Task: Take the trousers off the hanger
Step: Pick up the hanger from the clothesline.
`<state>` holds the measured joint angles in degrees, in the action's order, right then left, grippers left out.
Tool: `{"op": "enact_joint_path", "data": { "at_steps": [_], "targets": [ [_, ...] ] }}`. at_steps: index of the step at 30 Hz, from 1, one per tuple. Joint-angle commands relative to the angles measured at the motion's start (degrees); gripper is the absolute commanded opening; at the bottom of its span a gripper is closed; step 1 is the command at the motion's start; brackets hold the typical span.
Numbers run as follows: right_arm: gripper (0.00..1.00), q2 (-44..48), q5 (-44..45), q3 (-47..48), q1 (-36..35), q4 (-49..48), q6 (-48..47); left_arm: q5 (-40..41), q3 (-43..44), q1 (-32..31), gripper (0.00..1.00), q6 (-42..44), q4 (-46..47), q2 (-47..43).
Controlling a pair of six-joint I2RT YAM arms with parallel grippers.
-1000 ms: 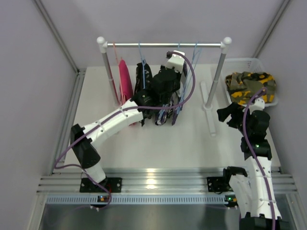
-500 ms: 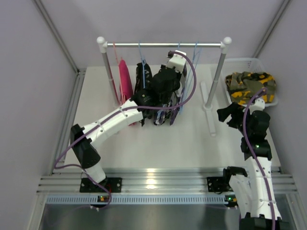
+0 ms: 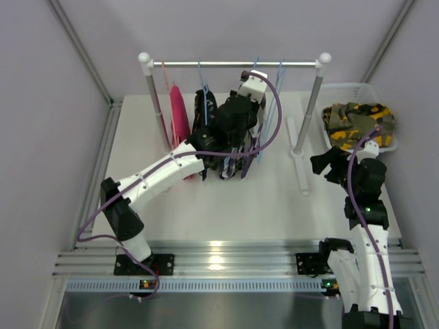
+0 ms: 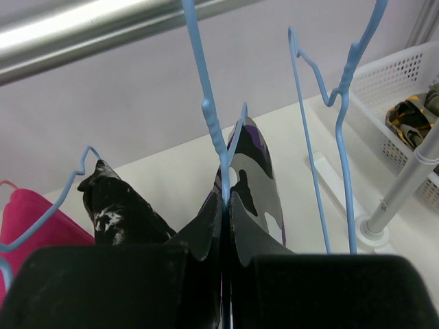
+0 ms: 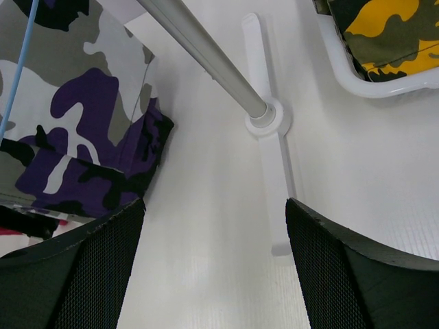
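Three pairs of trousers hang from the rack's rail (image 3: 233,64): pink trousers (image 3: 180,116), black printed trousers (image 3: 204,110) and purple camouflage trousers (image 3: 235,164). My left gripper (image 4: 226,200) is shut on the wire of the blue hanger (image 4: 211,113) that carries the purple camouflage trousers (image 4: 259,168), just below its neck. The black trousers (image 4: 116,205) and the pink trousers (image 4: 41,219) hang to its left. The yellow-olive camouflage trousers (image 3: 358,123) lie in the basket (image 3: 371,90). My right gripper (image 5: 212,219) is open over the table near the rack's right post, holding nothing.
An empty blue hanger (image 4: 343,137) hangs on the rail to the right of the held one. The rack's right post (image 3: 310,110) and its foot (image 5: 269,116) stand between the trousers and the white basket (image 5: 343,77). Walls close in the table on three sides.
My left wrist has shifted very slightly up and right with the hanger, and the purple camouflage trousers swung a little. The right arm has not moved.
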<state>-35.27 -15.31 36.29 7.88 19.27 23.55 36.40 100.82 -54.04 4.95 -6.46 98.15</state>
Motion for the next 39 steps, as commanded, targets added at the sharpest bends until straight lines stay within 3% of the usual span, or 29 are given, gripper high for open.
{"op": "enact_joint_path", "data": {
  "at_steps": [1,21,39],
  "targets": [
    [0.82,0.5,-0.4,0.1,-0.8,-4.2,-0.5,1.6,6.4,0.0,0.0,1.6,12.6,-2.7],
    [0.82,0.1,-0.7,0.2,-0.8,-4.5,-0.7,1.7,10.4,0.0,0.0,4.4,12.4,-4.0],
    [0.83,-0.7,-0.9,0.2,-0.8,-4.4,-0.9,-1.1,7.3,-0.1,0.0,0.9,6.7,-13.4]
  ]
}}
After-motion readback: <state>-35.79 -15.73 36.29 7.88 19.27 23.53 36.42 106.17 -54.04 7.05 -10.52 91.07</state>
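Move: The left hand already pinches the blue hanger of the purple-camo trousers below its hook; the rail where it hangs is about 8 cm above and 2 cm ahead. The trousers hang some 17 cm below, 2 cm left and 1 cm ahead. An empty hanger is roughly 6 cm right and 2 cm ahead. From the idle right hand, that rail spot lies about 13 cm ahead, 15 cm left and 24 cm up. Keeping its pinch, the left hand lifts the hanger about 8 cm, pauses midway, then also veers left and back. ##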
